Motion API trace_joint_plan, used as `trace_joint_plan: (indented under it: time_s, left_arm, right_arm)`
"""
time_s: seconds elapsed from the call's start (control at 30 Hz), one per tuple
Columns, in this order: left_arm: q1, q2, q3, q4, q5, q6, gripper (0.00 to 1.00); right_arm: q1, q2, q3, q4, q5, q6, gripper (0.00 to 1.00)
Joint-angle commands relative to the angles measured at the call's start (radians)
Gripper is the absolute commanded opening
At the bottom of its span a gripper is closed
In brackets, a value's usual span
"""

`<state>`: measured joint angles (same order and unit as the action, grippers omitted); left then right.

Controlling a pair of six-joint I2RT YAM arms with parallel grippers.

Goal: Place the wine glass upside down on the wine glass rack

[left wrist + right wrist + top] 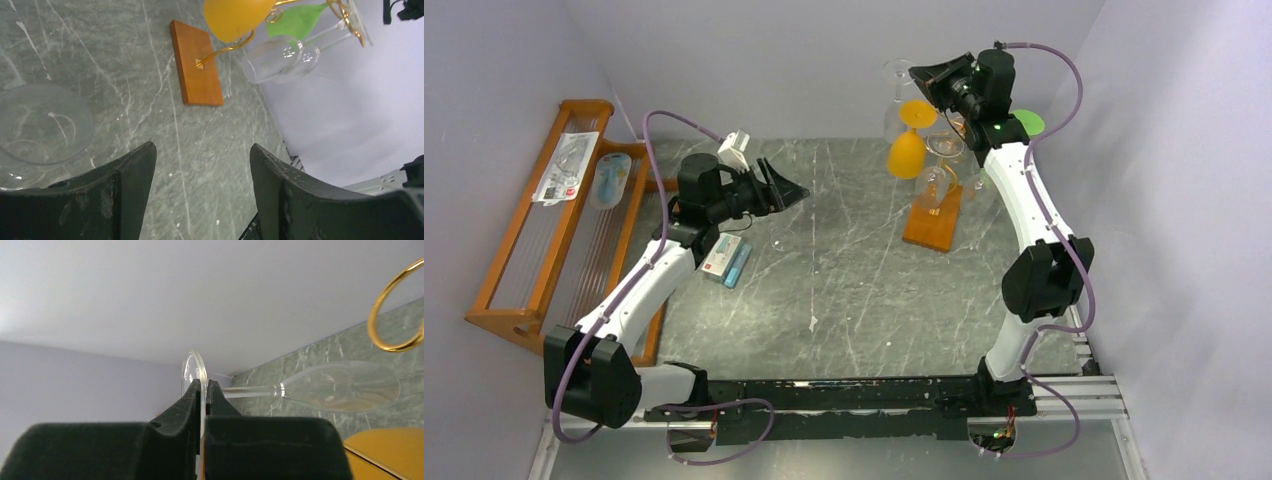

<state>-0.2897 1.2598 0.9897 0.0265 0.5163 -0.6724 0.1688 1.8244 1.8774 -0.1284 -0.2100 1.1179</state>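
My right gripper [204,382] is shut on the round foot of a clear wine glass [345,385]. Its stem and bowl stretch away to the right above the table. In the top view that gripper [916,73] is raised at the back, just left of the top of the wine glass rack [932,218], with the glass's foot [895,70] at its tip. The rack has gold wire arms [395,315] on an orange-brown wooden base [196,62]. An orange glass [908,150] and clear glasses [272,62] hang on it upside down. My left gripper [200,150] is open and holds nothing, over the table's left-middle [782,190].
A large slatted wooden rack [534,250] with packets on it stands at the left. Small boxes [727,262] lie under the left arm. A clear glass vessel [40,125] shows left of the left fingers. A green glass [295,20] hangs on the rack's far side. Walls stand close behind and to the right.
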Motion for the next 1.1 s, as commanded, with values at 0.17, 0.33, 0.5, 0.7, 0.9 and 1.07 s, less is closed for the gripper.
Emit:
trace_joint_plan:
  time_s: [0.17,0.33,0.5,0.7,0.9,1.07]
  left_arm:
    - [-0.002,-0.003,-0.003,-0.045,0.024,0.146,0.73]
    - [-0.002,-0.007,0.019,-0.091,-0.004,0.182,0.73]
    - [-0.002,-0.013,0.006,-0.085,-0.020,0.169,0.73]
    - [-0.002,-0.005,-0.012,-0.071,-0.035,0.148,0.72]
    - [-0.003,-0.004,0.018,-0.092,0.013,0.136,0.74]
    - [-0.003,-0.007,0.068,-0.095,0.096,0.111,0.75]
  right_arm:
    - [-0.038,-0.083,-0.040,0.012,0.076,0.038,0.00]
    - [-0.046,-0.101,-0.041,-0.038,0.104,0.032,0.00]
    - [-0.060,-0.126,-0.077,-0.047,0.118,0.043,0.00]
    - [-0.075,-0.150,-0.105,-0.066,0.149,0.043,0.00]
    - [-0.104,-0.175,-0.133,-0.083,0.177,0.036,0.00]
    - [-0.118,-0.184,-0.144,-0.090,0.207,0.025,0.00]
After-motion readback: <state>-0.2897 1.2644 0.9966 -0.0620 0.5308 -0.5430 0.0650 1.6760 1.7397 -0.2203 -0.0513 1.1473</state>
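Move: The right fingers hold the upside-down clear glass by its foot; the rack's empty far-left hook lies about 7 cm to their right, 1 cm back and 5 cm lower. The empty far-right hook is some 16 cm right and 2 cm back at that same height; the orange glass hangs level sideways, 7 cm back and 12 cm below. From the idle left hand the far-left hook is roughly 15 cm ahead, 31 cm right and 8 cm higher. The right arm carries the upside-down clear glass about 9 cm to the right, along the far side of the hanging orange glass and in towards the rack's far-left hook, drawing back slightly and turning some 15 degrees clockwise as it goes. Its closed fingers keep their pinch on the rim of the foot, holding it above hook height after a small rise and dip, while the open, empty left hand sinks about 2 cm and stops. ##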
